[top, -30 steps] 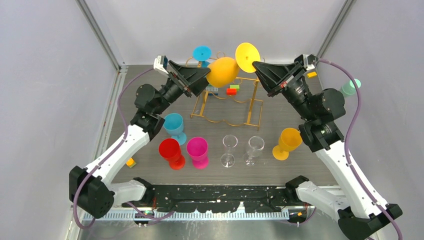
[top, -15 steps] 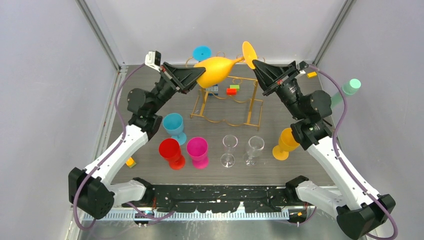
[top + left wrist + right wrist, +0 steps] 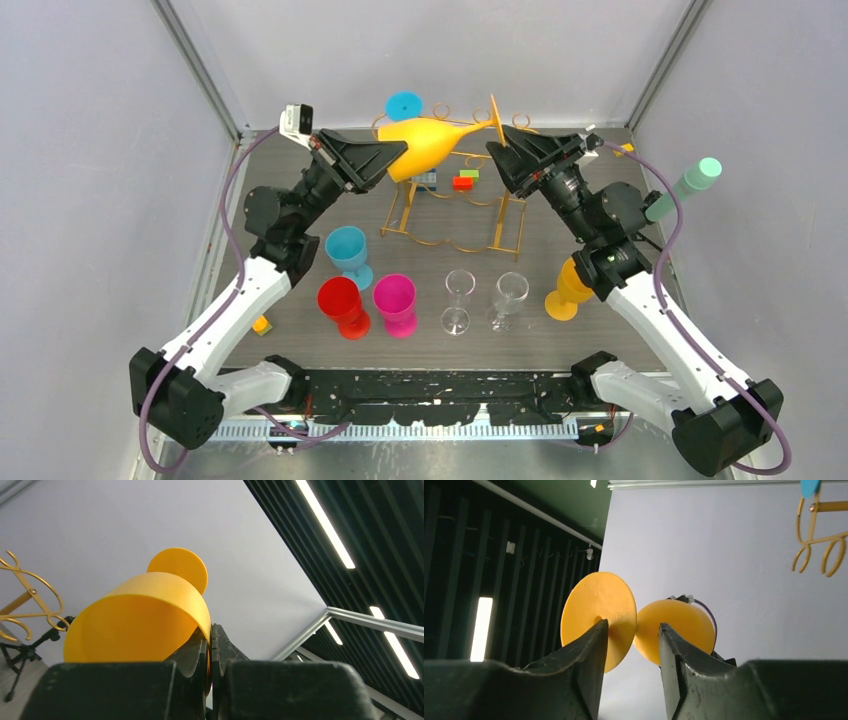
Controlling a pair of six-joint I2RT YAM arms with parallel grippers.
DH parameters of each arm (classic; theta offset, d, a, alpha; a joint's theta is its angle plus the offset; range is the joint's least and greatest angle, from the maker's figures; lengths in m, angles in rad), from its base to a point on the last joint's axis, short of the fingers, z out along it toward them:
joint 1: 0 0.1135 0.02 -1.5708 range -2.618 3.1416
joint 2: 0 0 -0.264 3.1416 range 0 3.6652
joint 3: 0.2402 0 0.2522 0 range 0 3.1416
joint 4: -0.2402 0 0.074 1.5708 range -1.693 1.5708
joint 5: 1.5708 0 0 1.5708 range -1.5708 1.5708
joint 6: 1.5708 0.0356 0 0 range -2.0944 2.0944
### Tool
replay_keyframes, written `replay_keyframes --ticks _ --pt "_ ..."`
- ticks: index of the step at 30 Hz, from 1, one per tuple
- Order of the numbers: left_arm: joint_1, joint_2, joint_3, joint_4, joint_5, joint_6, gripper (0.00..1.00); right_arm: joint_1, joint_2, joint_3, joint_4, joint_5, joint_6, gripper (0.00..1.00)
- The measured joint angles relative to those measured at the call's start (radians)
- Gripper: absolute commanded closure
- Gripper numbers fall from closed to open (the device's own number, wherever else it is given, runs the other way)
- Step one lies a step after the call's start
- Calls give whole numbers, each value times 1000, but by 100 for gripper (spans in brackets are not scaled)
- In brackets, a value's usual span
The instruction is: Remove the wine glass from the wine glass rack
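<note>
A yellow wine glass [image 3: 430, 143] lies on its side in the air above the gold wire wine glass rack [image 3: 455, 215], its bowl to the left and its foot [image 3: 496, 118] to the right. My left gripper [image 3: 400, 158] is shut on the bowl's rim, which shows in the left wrist view [image 3: 145, 615]. My right gripper [image 3: 497, 152] is open, with one finger on each side of the stem. In the right wrist view, the foot [image 3: 599, 615] and the bowl [image 3: 676, 627] sit behind its fingers. A blue glass foot [image 3: 404, 105] shows at the rack's far side.
On the table in front of the rack stand a blue glass [image 3: 348, 250], a red glass [image 3: 343, 305], a magenta glass [image 3: 396, 303], two clear glasses [image 3: 458, 300] and a second yellow glass [image 3: 572, 285] by the right arm. Small coloured blocks [image 3: 463, 180] lie under the rack.
The yellow glass has tipped from foot-up to lying on its side and has dropped lower over the rack. Both arms have swung lower with it.
</note>
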Motion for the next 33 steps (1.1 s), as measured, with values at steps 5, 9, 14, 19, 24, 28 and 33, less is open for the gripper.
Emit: replay_keyframes --ticks 5,9,14,19,24,28,33 --pt "-5 -32 0 -92 5 86 100 2 3 -6 -54 -4 -56 23" --pt "-8 -103 33 -342 -16 245 100 3 -13 0 -169 5 -148 16" --pt "-8 -171 241 -842 -93 523 100 3 -88 43 -420 87 -322 15" --pt "-8 -153 483 -1241 -147 759 100 2 -188 126 -631 228 -528 15" --pt "-9 -101 572 -1535 -151 909 100 2 -231 191 -744 318 -683 16" --pt "-12 -26 586 -1699 -164 988 100 2 -247 205 -806 365 -755 16" --pt "-30 66 586 -1830 -206 1051 100 2 -247 206 -863 399 -796 16"
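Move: My left hand holds the yellow glass by its bowl rim. The free table spot for it lies about 3 cm left, level in reach and some 45 cm below. The blue glass stands 9 cm left of that spot, the pink glass 11 cm nearer me. My right hand, already opening at the foot end, has the glass's middle 11 cm to its left; the rack's middle is some 11 cm ahead, 7 cm left and 27 cm lower. I keep the rim pinched in my left hand and bring the glass down about 17 cm and 5 cm left, rolling the wrist some 70 degrees so the foot swings down towards the free spot beyond the pink glass. My right fingers open the rest of the way and come clear of the foot, dipping first and then drawing off right, about 9 cm, with a clockwise turn. ##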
